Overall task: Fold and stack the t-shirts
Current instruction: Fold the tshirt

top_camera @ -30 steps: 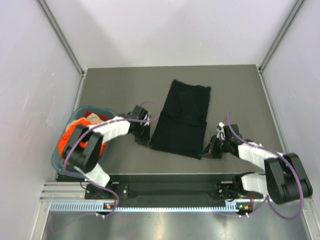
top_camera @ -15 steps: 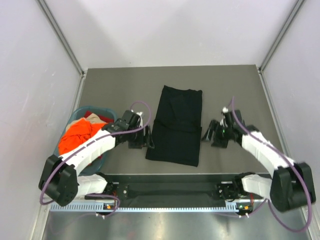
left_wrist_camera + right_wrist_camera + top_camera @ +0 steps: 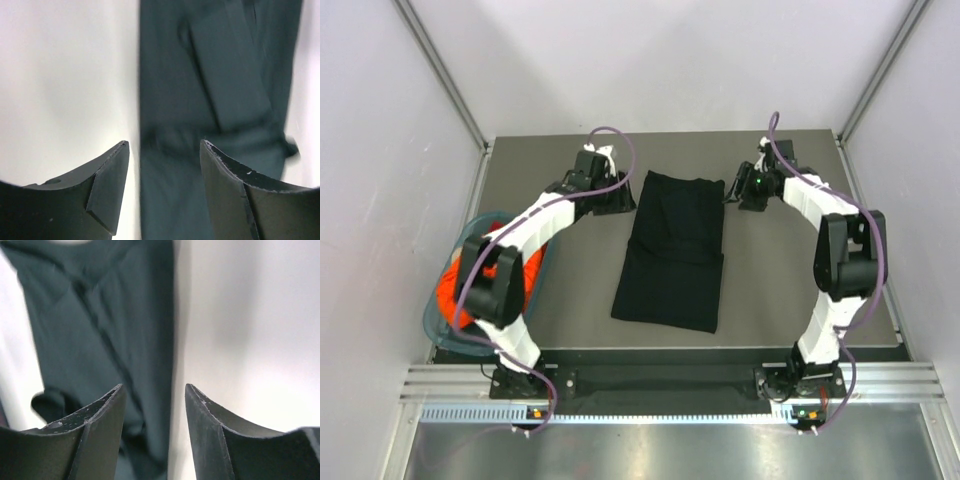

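Note:
The black t-shirt (image 3: 672, 250) lies flat mid-table as a long folded strip, its far end towards the back wall. My left gripper (image 3: 625, 197) hovers open beside the strip's far left corner. In the left wrist view the dark cloth (image 3: 210, 90) runs beneath the left gripper (image 3: 164, 150), with nothing between the fingers. Just off the far right corner my right gripper (image 3: 732, 190) stands open. In the right wrist view the right gripper (image 3: 154, 390) straddles the edge of the cloth (image 3: 100, 315), empty. The orange t-shirt (image 3: 448, 292) sits bunched in the basket, partly hidden by my left arm.
The teal plastic basket (image 3: 429, 322) stands at the table's left edge under my left arm. White walls close in the back and both sides. The metal base rail (image 3: 660, 382) runs along the near edge.
Both grippers opened and let go of the black t-shirt's near end. Both arms then swung away to its far corners. The shirt now lies straighter.

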{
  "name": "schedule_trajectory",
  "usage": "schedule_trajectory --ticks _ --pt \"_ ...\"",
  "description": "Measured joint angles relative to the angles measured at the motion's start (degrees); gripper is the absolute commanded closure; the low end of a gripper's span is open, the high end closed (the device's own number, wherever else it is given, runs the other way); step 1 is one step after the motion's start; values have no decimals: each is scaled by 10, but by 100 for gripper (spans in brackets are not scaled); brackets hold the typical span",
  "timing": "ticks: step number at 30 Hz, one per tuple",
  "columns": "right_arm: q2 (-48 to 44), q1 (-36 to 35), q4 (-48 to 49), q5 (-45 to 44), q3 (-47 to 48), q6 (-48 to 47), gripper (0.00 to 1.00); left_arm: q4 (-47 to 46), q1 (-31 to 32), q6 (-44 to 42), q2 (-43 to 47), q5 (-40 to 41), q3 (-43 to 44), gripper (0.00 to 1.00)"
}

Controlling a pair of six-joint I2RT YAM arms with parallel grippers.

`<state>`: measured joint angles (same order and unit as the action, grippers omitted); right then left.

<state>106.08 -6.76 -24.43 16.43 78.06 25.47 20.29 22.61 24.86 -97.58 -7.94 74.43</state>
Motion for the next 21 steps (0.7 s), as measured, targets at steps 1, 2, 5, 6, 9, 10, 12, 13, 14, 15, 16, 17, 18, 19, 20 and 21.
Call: schedule_trajectory --ticks 1,2,5,6,9,10,12,13,14,15,16,17,18,19,20,21 --pt "19 4 1 2 18 -4 48 -16 -6 -5 -30 -2 20 39" --pt "38 7 5 3 33 -7 46 -30 -10 -10 -56 -3 37 39" --pt "85 11 15 14 75 -14 43 -78 -17 -21 -134 -9 81 39" --pt "101 13 16 18 90 -15 42 -93 -18 -23 -155 -11 90 39" --pt "142 14 27 29 124 -16 41 -120 -20 -24 -214 -19 120 38" --pt "154 14 31 32 132 -15 42 -127 -21 -24 -231 -21 130 37" --pt "176 15 42 39 144 -13 41 -141 -22 -23 -264 -26 155 37" --pt "186 16 46 43 148 -12 42 -148 -22 -23 -280 -28 169 37" --pt "196 17 53 49 151 -7 42 -152 -23 -22 -292 -30 181 37" --pt "202 18 57 60 159 -3 42 -156 -23 -21 -306 -32 198 37" --pt "208 19 61 61 168 -2 43 -162 -23 -20 -318 -34 215 37" --pt "214 20 64 63 176 0 43 -165 -24 -19 -334 -36 237 37" --pt "219 21 66 64 182 1 44 -170 -24 -17 -347 -38 257 38" --pt "227 22 69 68 190 4 45 -174 -24 -14 -358 -40 271 39" --pt "233 22 71 73 197 7 46 -178 -25 -11 -367 -42 285 39" --pt "239 23 73 75 205 9 47 -182 -26 -9 -374 -43 293 40"
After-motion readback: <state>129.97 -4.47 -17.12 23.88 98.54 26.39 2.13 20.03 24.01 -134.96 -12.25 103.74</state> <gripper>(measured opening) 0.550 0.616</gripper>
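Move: The far left corner of the folded t-shirt lies about 20 cm ahead of the left hand, 8 cm to its right and 12 cm below. The shirt's far right corner is roughly 13 cm ahead of the right hand, 1 cm to its left and 8 cm below. The near left hem corner is some 22 cm back and 2 cm left of the left hand; the near right hem corner is 29 cm back and 3 cm left of the right hand. Run both open grippers out along the sides of the t-shirt to its far corners. Send the left one about 17 cm forward, edging right and sinking some 8 cm before it levels off. Take the right one about 10 cm forward and 5 cm down. Let the fingertips tip up slightly, and stop just short of the corners with the fingers still open. ##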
